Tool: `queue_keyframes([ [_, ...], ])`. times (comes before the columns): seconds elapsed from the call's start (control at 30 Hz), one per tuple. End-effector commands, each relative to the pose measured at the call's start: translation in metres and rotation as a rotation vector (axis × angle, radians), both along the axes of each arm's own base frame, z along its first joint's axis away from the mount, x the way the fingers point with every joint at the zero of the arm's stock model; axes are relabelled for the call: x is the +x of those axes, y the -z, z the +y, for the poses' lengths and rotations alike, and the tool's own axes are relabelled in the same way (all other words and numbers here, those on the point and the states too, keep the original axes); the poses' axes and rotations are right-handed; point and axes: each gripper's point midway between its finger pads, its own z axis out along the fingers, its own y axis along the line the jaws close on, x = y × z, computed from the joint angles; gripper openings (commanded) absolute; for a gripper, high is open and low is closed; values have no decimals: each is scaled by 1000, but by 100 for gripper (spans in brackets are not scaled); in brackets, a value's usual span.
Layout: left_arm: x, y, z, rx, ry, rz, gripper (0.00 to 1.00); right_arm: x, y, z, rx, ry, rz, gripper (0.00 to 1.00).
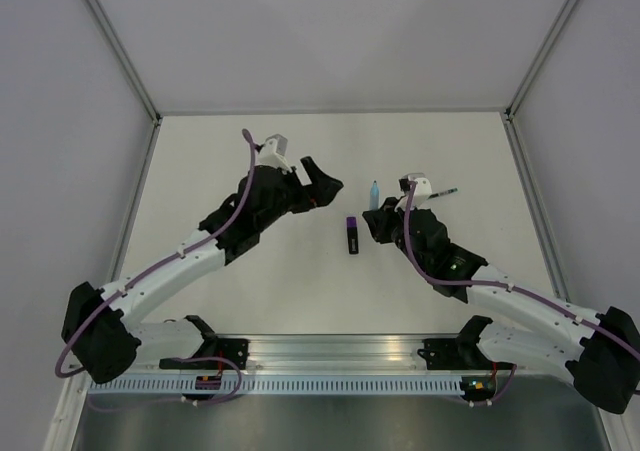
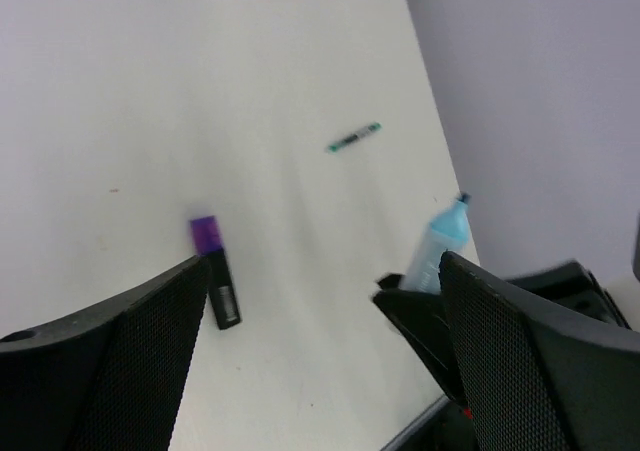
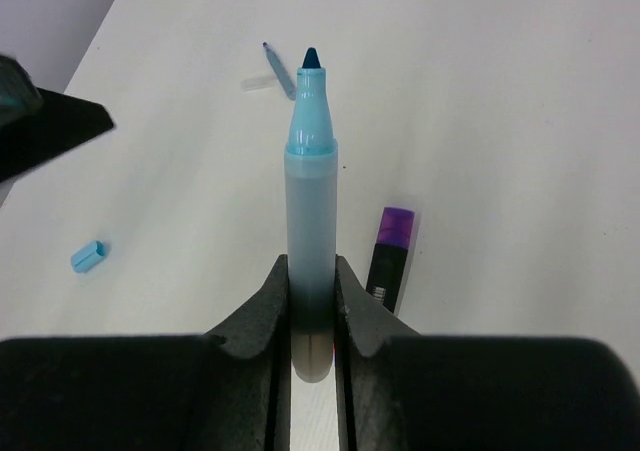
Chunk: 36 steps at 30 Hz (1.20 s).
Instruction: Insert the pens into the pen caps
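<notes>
My right gripper (image 3: 311, 301) is shut on the lower barrel of the light blue marker (image 3: 311, 181), whose bare dark tip points away from the wrist. The light blue cap (image 3: 88, 256) lies loose on the table to its left. A black marker with a purple end (image 3: 391, 254) lies just right of the fingers. A slim bluish pen (image 3: 280, 71) lies farther off. My left gripper (image 2: 320, 361) is open and holds nothing; it faces the right gripper (image 1: 380, 211) and the blue marker (image 2: 441, 243). The thin green pen (image 2: 353, 138) lies beyond them.
The white table (image 1: 300, 301) is walled by grey panels at the back and sides. Its aluminium rail (image 1: 330, 356) runs along the near edge between both arm bases. The purple-ended marker (image 1: 352, 234) lies between the two grippers.
</notes>
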Motion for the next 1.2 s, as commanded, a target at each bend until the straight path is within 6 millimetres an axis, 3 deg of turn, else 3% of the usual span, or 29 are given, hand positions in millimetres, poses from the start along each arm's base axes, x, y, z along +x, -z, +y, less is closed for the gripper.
queue_keyframes([
  [0.0,22,11,75,-13,-316,165,100,5,-19,-12,42,67,-34,0],
  [0.07,31,23,105,-90,-426,300,97,4,-20,-12,48,65,-34,0],
  [0.1,24,46,122,-62,-487,422,95,4,-22,-12,52,66,-37,0],
  [0.17,24,67,158,-144,-647,610,93,4,-21,-13,50,69,-33,0],
  [0.2,12,88,174,-129,-715,728,93,3,-22,-12,50,67,-33,0],
  [0.23,7,96,179,-156,-735,802,92,4,-22,-13,50,69,-33,0],
  [0.27,7,107,199,-200,-829,862,91,3,-22,-13,52,68,-32,0],
  [0.43,-11,147,230,-322,-1039,1046,91,3,-22,-11,49,60,-28,0],
  [0.5,-6,152,234,-404,-1088,1065,89,3,-21,-12,46,62,-27,0],
  [0.63,-19,172,251,-454,-1254,1131,86,3,-22,-11,47,60,-27,0],
  [0.93,-32,196,293,-524,-1542,1099,80,3,-21,-9,47,50,-21,0],
  [1.17,-38,212,313,-464,-1644,1129,77,3,-19,-7,43,44,-16,0],
])
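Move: The blue pen cap lies on the table about 28 cm to the left of the empty left hand, some 4 cm back and 24 cm below. From that hand, the loose blue pen is about 17 cm ahead and 13 cm left, and the purple-capped black pen about 2 cm ahead and 4 cm right, both at table level. The cap is about 37 cm left of the right hand, 3 cm back and 18 cm lower. The open left hand sweeps about 30 cm left and 20 cm down towards the blue cap, turning downward. ##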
